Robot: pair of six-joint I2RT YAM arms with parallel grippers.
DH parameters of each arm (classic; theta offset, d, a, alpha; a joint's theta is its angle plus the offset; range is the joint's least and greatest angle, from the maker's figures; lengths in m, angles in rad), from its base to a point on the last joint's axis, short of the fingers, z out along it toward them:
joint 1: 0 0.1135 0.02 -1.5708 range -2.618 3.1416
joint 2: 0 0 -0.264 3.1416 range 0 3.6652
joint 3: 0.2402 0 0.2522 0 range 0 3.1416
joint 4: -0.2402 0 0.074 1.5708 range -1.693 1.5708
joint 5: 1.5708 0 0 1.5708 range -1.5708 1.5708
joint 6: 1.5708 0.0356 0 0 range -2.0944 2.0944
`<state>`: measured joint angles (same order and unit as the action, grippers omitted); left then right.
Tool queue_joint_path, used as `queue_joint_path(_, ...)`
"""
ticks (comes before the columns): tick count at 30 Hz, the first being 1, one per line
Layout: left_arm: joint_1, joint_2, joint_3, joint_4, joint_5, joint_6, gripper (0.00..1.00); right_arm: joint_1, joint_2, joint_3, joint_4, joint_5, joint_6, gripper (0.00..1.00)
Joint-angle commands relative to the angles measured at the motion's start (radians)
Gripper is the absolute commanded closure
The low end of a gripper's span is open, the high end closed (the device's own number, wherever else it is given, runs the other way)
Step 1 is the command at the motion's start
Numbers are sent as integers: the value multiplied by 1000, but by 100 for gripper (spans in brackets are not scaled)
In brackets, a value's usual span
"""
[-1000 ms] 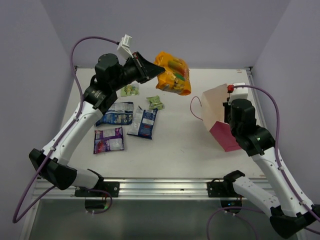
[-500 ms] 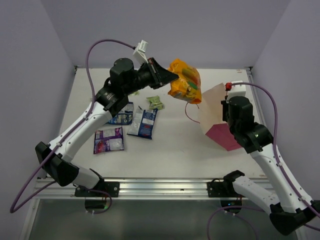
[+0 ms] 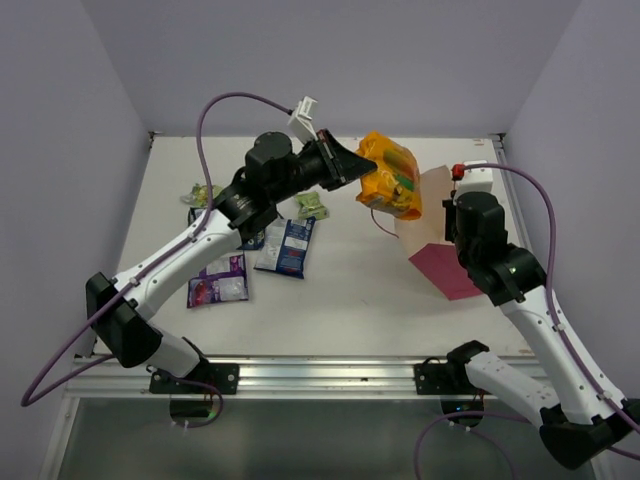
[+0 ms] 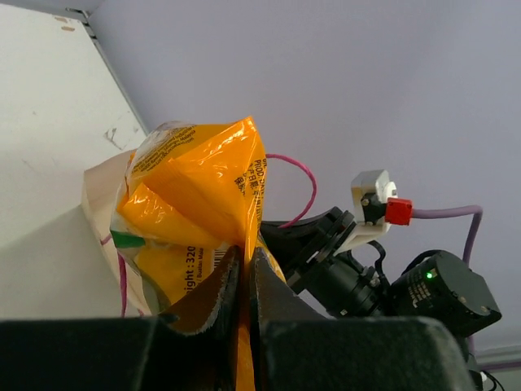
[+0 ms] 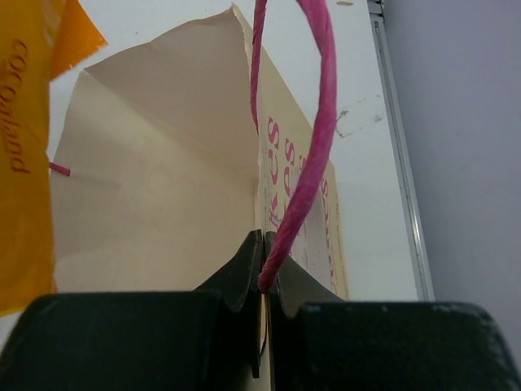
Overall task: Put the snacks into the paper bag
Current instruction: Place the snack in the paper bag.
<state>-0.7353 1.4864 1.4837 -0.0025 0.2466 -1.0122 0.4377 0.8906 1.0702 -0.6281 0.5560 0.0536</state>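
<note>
My left gripper [image 3: 357, 172] is shut on the edge of the large orange snack packet [image 3: 391, 186], which hangs in the air right at the open mouth of the paper bag [image 3: 428, 212]. In the left wrist view the orange packet [image 4: 195, 204] is pinched between the jaws [image 4: 244, 262], with the bag [image 4: 96, 199] behind it. My right gripper [image 5: 264, 244] is shut on the bag's rim by its pink cord handle [image 5: 313, 122] and holds the bag tilted open. The cream inside of the bag [image 5: 163, 163] faces the orange packet [image 5: 24, 163].
On the table at the left lie a dark blue packet [image 3: 285, 246], a second blue one [image 3: 250, 238] partly under my left arm, a purple packet [image 3: 217, 280] and small green ones [image 3: 312, 205] [image 3: 203, 193]. The bag's magenta side [image 3: 450, 272] faces the front.
My left arm has carried the orange packet to the right, from above the table's middle to the bag's mouth. The right gripper has kept its hold.
</note>
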Motion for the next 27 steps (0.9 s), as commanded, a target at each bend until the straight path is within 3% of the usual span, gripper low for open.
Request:
queue_joint_path(1, -21, -31, -45, 190, -41, -58, 100, 4, 8, 40, 24, 33, 31, 100)
queue_joint_path(27, -125, 71, -184, 276, -46, -173, 100, 6, -1, -4, 44, 70, 127, 100)
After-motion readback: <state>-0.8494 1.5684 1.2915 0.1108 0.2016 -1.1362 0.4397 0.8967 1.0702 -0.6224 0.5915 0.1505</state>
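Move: From my left hand, which already holds the orange snack by one end, the paper bag's mouth lies about 12 cm to the right, 1 cm farther out and 14 cm lower. On the table some 40 cm below, the blue snack pack is about 19 cm left and 2 cm ahead, the small green snack 12 cm left and 14 cm ahead. My right hand grips the bag's rim, with the mouth's centre about 4 cm left, 2 cm ahead and 2 cm down. I sink my left hand about 10 cm, quickly at first and then more gently, while easing it some 5 cm right towards the bag's mouth and drawing it back a little. The fingers tip down roughly 10 degrees and keep their pinch on the orange snack. My right hand stays in place with its fingers shut on the rim, rolling only about 5 degrees, to keep the bag open. ##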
